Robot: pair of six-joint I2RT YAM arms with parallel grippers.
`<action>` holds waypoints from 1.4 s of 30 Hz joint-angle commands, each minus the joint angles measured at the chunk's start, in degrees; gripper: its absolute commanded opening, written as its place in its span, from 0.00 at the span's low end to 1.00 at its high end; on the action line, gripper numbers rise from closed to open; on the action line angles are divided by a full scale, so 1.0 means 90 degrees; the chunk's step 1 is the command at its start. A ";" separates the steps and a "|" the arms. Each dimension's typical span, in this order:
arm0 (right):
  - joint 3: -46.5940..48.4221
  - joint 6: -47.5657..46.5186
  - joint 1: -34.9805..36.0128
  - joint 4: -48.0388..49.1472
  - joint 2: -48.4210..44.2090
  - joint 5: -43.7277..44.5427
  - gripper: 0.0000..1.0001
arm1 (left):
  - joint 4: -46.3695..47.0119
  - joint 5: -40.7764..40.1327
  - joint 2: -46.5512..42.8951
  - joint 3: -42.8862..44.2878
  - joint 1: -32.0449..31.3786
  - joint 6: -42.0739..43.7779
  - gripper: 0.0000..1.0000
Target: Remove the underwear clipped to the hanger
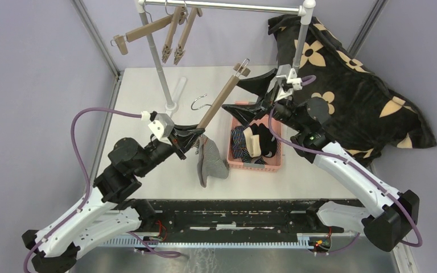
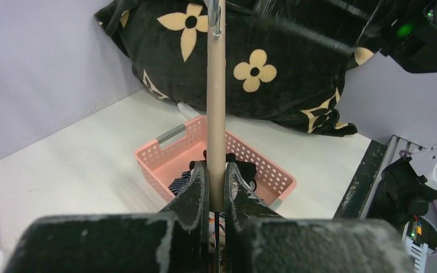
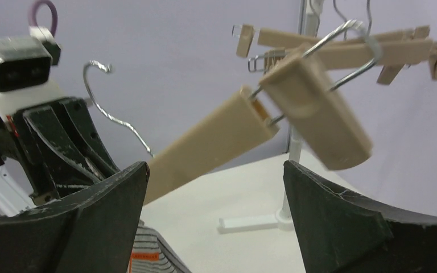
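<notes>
My left gripper (image 1: pixel 195 135) is shut on the lower end of a tilted wooden hanger (image 1: pixel 222 96); its bar (image 2: pixel 216 114) is pinched between the jaws (image 2: pixel 216 185). The grey-and-white striped underwear (image 1: pixel 209 162) hangs from that end, its edge also showing in the right wrist view (image 3: pixel 148 256). My right gripper (image 1: pixel 243 98) stands open beside the hanger's raised end with nothing in it; the bar (image 3: pixel 205 145) and its free clip (image 3: pixel 313 108) lie just beyond the gripper (image 3: pixel 213 196). The navy striped underwear (image 1: pixel 240 143) and a black pair with a beige waistband (image 1: pixel 259 142) lie in the pink basket (image 1: pixel 256 164).
A white rail stand (image 1: pixel 162 74) at the back carries several more wooden clip hangers (image 1: pixel 173 31). A big black flower-print cushion (image 1: pixel 353 96) fills the back right. The held hanger's wire hook (image 1: pixel 200 102) points towards the stand's base.
</notes>
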 commanded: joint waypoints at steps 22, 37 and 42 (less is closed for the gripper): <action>0.0437 0.3601 -0.0517 0.4155 0.1014 -0.1535 0.91 | 0.2276 0.0560 -0.1065 -0.1289 0.0039 -0.1049 0.03; 0.0363 0.3894 -0.0515 0.4372 0.1035 -0.1688 0.62 | 0.3808 0.1163 0.0093 -0.1405 0.0031 -0.1613 0.03; 0.0312 0.3752 -0.0517 0.4143 0.0954 -0.1738 0.54 | 0.3916 0.1124 0.0182 -0.1357 0.0040 -0.1598 0.03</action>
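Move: My left hand grips the hanger's lower end, with the underwear hanging some 9 cm below it and about 2 cm to its right. The right gripper's opening is about 7 cm ahead of my left hand, 8 cm to its right and 4 cm higher; the hanger's free clip is 12 cm ahead, 10 cm to its right, 8 cm up. From my open right hand that clip is about 5 cm ahead, 2 cm right, 4 cm above; the basket is 9 cm ahead, 10 cm right and nearly 40 cm below. I raise my open right hand about 5 cm and then draw it back some 3 cm, its fingers tipping upward and swinging some 20 degrees counter-clockwise, and half close them astride the hanger bar beside the free clip. My left hand keeps its grip, first eases back and left, then carries the hanger about 5 cm right into that gap, fingertips lifting and turning clockwise. ##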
